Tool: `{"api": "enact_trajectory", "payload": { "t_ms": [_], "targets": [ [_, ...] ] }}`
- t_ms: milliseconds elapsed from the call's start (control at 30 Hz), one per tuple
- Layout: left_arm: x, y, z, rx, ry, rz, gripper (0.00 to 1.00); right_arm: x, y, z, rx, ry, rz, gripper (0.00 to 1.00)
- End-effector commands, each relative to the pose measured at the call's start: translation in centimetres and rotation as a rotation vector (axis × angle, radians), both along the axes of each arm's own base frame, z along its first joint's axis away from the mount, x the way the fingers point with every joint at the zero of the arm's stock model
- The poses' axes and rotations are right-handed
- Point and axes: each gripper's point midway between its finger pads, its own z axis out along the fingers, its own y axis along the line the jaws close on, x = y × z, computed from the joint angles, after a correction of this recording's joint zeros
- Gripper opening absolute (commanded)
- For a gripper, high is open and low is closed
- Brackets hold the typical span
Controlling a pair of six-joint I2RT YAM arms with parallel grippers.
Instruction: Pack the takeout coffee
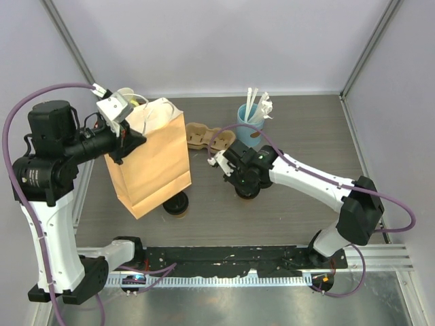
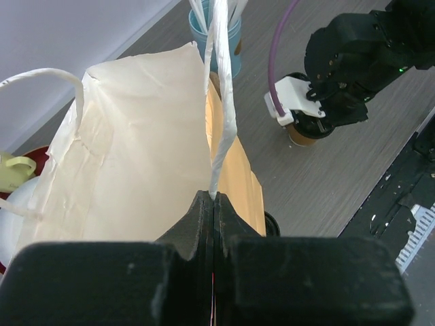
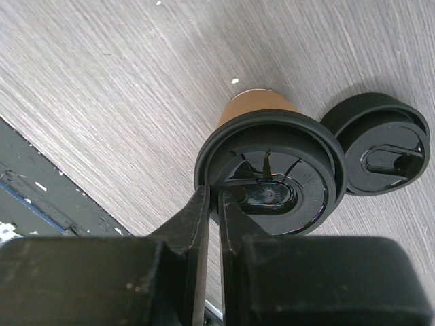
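A tan takeout coffee cup (image 3: 255, 109) with a black sip lid (image 3: 306, 173) stands on the grey table. My right gripper (image 3: 214, 193) is shut on the near rim of that lid, one finger outside the rim and one inside. In the top view this cup (image 1: 248, 193) sits just under the right gripper (image 1: 239, 182). Another lidded coffee cup (image 1: 178, 204) stands at the front foot of the brown paper bag (image 1: 153, 159). My left gripper (image 2: 214, 197) is shut on the bag's white paper handle (image 2: 222, 102) and holds the bag (image 2: 136, 156) upright with its mouth open.
A second black lid (image 3: 380, 146) lies right beside the gripped cup; whether a cup is under it does not show. A blue cup of white stirrers (image 1: 250, 119) and a cardboard cup carrier (image 1: 207, 137) stand behind. A black strip (image 1: 224, 261) runs along the near edge.
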Motion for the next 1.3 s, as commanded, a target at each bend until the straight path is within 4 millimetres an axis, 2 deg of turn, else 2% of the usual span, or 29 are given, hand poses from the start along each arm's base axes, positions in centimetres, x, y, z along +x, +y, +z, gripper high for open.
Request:
{"api": "enact_trajectory", "payload": {
  "t_ms": [0,100,167,367,567,833,1067,1167,1233,1267],
  "targets": [
    [-0.7,0.0,1.0,-0.004,-0.046,-0.007,0.0,1.2,0.4,1.1,0.086,0.01,-0.051,0.09],
    [-0.8,0.1,0.9,0.004,-0.05,-0.004,0.0,2.5,-0.2,0.9,0.066,-0.003,-0.099,0.08],
    [-0.9,0.1,0.9,0.007,-0.051,-0.004,0.0,3.6,-1.3,0.7,0.007,-0.047,-0.143,0.07],
    [-1.1,0.2,0.9,0.017,-0.056,-0.008,0.0,4.7,-2.7,0.4,-0.037,-0.064,-0.182,0.06],
    [-1.2,-0.1,1.0,0.008,-0.055,-0.024,0.0,7.2,-5.6,0.6,-0.051,-0.087,-0.269,0.06],
    [-1.4,-0.4,0.6,-0.006,-0.034,-0.044,0.0,10.5,-8.8,0.8,-0.003,-0.084,-0.371,0.05],
    [-1.7,-0.9,0.5,-0.021,-0.025,-0.074,0.0,12.3,-10.0,1.4,0.027,-0.081,-0.405,0.05],
    [-1.7,-0.8,0.3,-0.014,-0.02,-0.076,0.0,12.6,-9.9,1.6,0.019,-0.073,-0.397,0.08],
    [-1.9,-0.8,0.3,-0.004,-0.027,-0.079,0.0,12.7,-10.0,1.7,0.013,-0.069,-0.393,0.13],
    [-2.0,-0.8,0.2,-0.002,-0.027,-0.084,0.0,12.6,-10.0,1.6,0.005,-0.058,-0.391,0.19]
  ]
}}
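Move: The right hand already pinches the near-left edge of the held coffee cup's lid, its middle 2 cm ahead, 2 right and 5 below. The clear table it heads for is about 14 cm ahead and 13 right; the spare lid is 4 ahead and 9 right, the blue straw cup 21 ahead and 3 right. From the left hand, that clear table lies some 13 cm ahead and 46 right, far below. Still pinching the lidded cup, the right hand drags it upright over the table, forward and to the right about 16 cm in all, with the cup's side pushing the spare lid ahead. It keeps level, turns some 25 degrees clockwise and passes to the right of the blue straw cup. The left hand keeps its hold on the paper bag's handle, easing back about 1 cm. ##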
